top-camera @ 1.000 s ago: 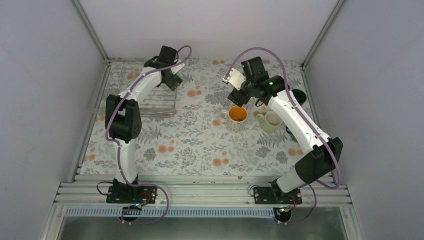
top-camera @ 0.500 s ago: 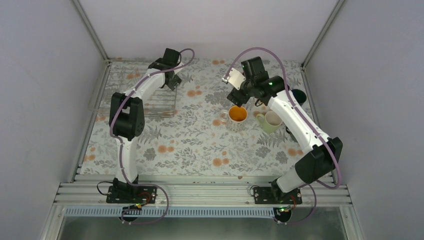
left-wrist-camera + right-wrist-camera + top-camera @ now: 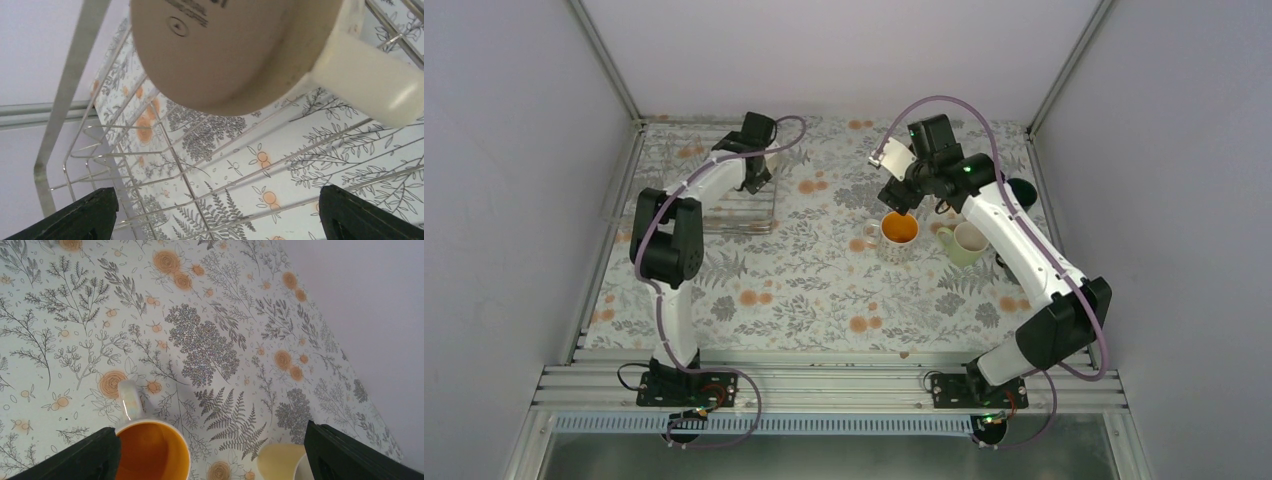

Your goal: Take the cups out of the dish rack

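The dish rack (image 3: 724,212) stands at the back left, its thin bars (image 3: 200,165) filling the left wrist view. A cream-white cup (image 3: 225,50) lies on it with its base facing the camera and its handle (image 3: 370,85) to the right. My left gripper (image 3: 757,172) (image 3: 218,212) hangs open over the rack, just short of that cup. My right gripper (image 3: 900,197) (image 3: 215,452) stands open above the patterned cup with the orange inside (image 3: 899,230) (image 3: 152,450). A pale green cup (image 3: 964,243) (image 3: 282,460) stands upright beside it on the table.
A dark green cup (image 3: 1021,188) sits by the right wall, partly behind my right arm. The floral cloth (image 3: 824,290) covers the table. Metal frame posts (image 3: 609,60) and grey walls close in the back and sides.
My left gripper has shifted a little nearer and lower over the rack, with the elbow swinging left. The right arm has hardly moved above the orange-lined cup.
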`<action>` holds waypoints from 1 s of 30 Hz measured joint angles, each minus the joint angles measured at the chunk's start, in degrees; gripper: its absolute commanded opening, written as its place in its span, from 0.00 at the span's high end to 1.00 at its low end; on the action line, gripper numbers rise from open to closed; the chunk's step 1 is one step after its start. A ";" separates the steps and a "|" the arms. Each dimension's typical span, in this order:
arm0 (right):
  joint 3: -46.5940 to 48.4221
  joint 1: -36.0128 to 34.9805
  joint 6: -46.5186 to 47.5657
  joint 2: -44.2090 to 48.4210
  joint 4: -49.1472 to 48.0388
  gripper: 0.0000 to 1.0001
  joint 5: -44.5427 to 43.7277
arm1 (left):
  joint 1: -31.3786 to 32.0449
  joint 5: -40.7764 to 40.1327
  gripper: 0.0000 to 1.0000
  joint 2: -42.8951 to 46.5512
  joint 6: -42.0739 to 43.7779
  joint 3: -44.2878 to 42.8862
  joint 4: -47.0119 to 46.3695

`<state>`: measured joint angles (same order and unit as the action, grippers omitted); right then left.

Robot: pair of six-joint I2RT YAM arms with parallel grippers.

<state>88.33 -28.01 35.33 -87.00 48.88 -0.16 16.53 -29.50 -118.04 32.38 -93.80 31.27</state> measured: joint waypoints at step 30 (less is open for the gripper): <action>-2.60 0.00 -0.96 2.16 -0.66 0.05 0.96 | -3.10 25.33 0.00 -7.63 -21.53 -21.00 12.50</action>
<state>85.73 -28.01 34.37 -84.84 48.23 0.80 13.43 -4.16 -125.67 10.85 -114.80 43.77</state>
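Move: The beige cup, upside down in the rack, lies about 7 cm ahead of the left hand and 3 cm to its right, its middle roughly 4 cm lower. The rack's right rail passes some 6 cm to the right of the cup, and its far right corner is about 5 cm farther out than the cup and 6 cm to the cup's right. From the right hand the cup is about 23 cm ahead, 36 cm to the left and 19 cm below. The beige cup is what the open left hand repositions for: it climbs about 9 cm while swinging right and somewhat forward, then sinks some 7 cm, ending closer behind the cup. On the way the wrist rolls over 30 degrees, taking the fingers from slanting leftward to pointing forward and down; they stay wide open. ##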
